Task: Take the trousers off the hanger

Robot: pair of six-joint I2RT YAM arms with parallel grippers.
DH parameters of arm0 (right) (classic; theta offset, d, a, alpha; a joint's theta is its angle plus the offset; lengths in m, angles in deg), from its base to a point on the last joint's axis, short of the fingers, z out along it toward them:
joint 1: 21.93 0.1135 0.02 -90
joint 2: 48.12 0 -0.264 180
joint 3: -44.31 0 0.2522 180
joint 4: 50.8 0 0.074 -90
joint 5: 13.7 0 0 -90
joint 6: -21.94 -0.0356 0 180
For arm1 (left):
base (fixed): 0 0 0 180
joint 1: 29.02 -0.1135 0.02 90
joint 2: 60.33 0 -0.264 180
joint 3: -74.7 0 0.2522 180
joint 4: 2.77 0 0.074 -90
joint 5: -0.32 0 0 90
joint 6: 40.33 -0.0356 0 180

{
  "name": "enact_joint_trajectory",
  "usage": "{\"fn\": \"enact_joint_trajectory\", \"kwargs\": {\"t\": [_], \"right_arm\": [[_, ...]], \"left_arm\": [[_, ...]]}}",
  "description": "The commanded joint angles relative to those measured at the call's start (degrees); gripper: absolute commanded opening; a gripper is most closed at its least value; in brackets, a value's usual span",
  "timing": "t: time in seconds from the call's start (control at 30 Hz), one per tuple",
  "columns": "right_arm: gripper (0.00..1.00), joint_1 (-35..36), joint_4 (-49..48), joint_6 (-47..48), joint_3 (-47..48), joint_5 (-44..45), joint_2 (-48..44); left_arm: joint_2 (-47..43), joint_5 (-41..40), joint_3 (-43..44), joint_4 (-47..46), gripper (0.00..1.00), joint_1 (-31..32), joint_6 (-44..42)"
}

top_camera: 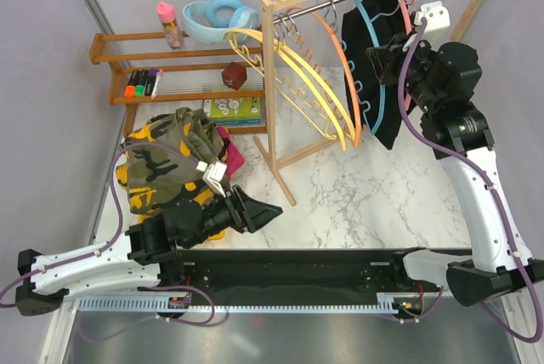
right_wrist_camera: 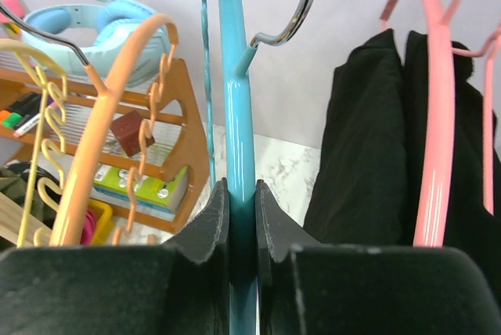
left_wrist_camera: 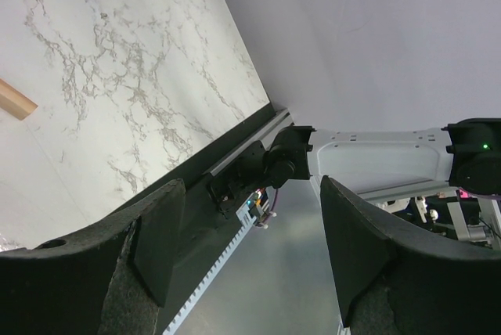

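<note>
Plain black trousers (top_camera: 388, 96) hang from a pink hanger (top_camera: 406, 8) on the metal rail at the top right; the right wrist view shows the same trousers (right_wrist_camera: 368, 139) and pink hanger (right_wrist_camera: 437, 116). My right gripper (top_camera: 384, 56) (right_wrist_camera: 239, 194) is shut on the bar of a bare blue hanger (right_wrist_camera: 236, 100) just left of the black trousers. A pile of camouflage trousers (top_camera: 166, 156) with a magenta pair (top_camera: 232, 158) lies on the table at the left. My left gripper (top_camera: 265, 211) (left_wrist_camera: 252, 249) stands open and empty, well above the table's near edge.
A wooden rack (top_camera: 274, 83) carries the rail with yellow hangers (top_camera: 293, 75), an orange hanger (top_camera: 342, 75) and the blue hanger (top_camera: 376, 83). Left of it, a wooden shelf (top_camera: 127, 59) holds markers, a pink bottle (top_camera: 170, 24), a light blue ring (top_camera: 217, 15), a brown cube and a green box.
</note>
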Motion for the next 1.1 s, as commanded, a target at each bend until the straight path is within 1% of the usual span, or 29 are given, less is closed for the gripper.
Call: {"fn": "enact_joint_trajectory", "kwargs": {"t": [0.0,0.27,0.43,0.7,0.73,0.77,0.8,0.87,0.93,0.97,1.0,1.07], "right_arm": [[0.00,-0.18,-6.20,-2.56,3.38,-4.80,1.41],[0.00,-0.18,-8.57,-4.31,3.90,-7.97,4.05],[0.00,-0.18,-9.37,-5.20,4.87,-8.50,5.45],[0.01,-0.18,-9.19,-6.78,4.87,-13.24,6.95],[0.05,-0.09,-8.93,-7.13,4.70,-13.16,6.78],[0.21,-0.09,-7.02,-7.22,4.96,-12.72,6.78],[0.30,-0.18,-5.60,-7.31,5.48,-12.37,6.69],[0.35,-0.18,-2.09,-7.31,6.37,-11.93,6.25],[0.37,-0.18,-1.02,-7.66,4.97,-10.19,4.15],[0.46,-0.18,0.02,-7.83,4.35,-9.30,3.27],[0.51,-0.18,0.73,-7.75,3.73,-8.07,2.30],[0.53,-0.18,3.70,-7.40,3.11,-5.52,0.01]], "left_arm": [[-0.25,0.54,1.06,0.00,0.76,0.23,-2.52],[-0.25,0.28,1.24,0.00,0.76,0.15,-2.61],[0.54,0.02,2.03,-0.09,0.76,0.15,-3.40],[1.59,0.02,3.08,0.00,0.76,0.15,-4.28],[1.77,0.10,3.08,-0.09,0.76,0.15,-4.28],[1.77,0.28,3.08,-0.09,0.76,0.15,-4.28],[1.77,0.28,3.08,0.00,0.77,0.15,-4.19],[1.77,0.45,3.08,0.00,0.77,0.15,-4.10],[1.94,0.63,3.00,0.00,0.77,0.15,-3.75],[1.94,0.80,3.00,0.00,0.77,0.23,-3.67],[2.21,0.98,3.00,0.00,0.77,0.15,-3.49],[2.47,1.42,3.17,0.00,0.77,0.24,-3.23]]}}
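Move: The right gripper still pinches the bare blue hanger, whose hook is bound for the rail about 11 cm ahead, 6 cm left and 12 cm above. The orange hanger hangs some 7 cm left and 3 cm ahead at hand height, the yellow hangers about 13 cm left and 2 cm ahead. The black trousers hang roughly 6 cm right, 5 cm ahead and a little lower. From the left gripper, that rail spot is some 34 cm ahead, 12 cm right and 30 cm above. Carry the pinched blue hanger about 4 cm left and 3 cm forward with the right gripper, towards the orange hanger and the rail, at nearly constant height, turning it some 10 degrees counter-clockwise to set the hook over the rail. Then open the fingers about halfway to let go of the hanger and start drawing back. ##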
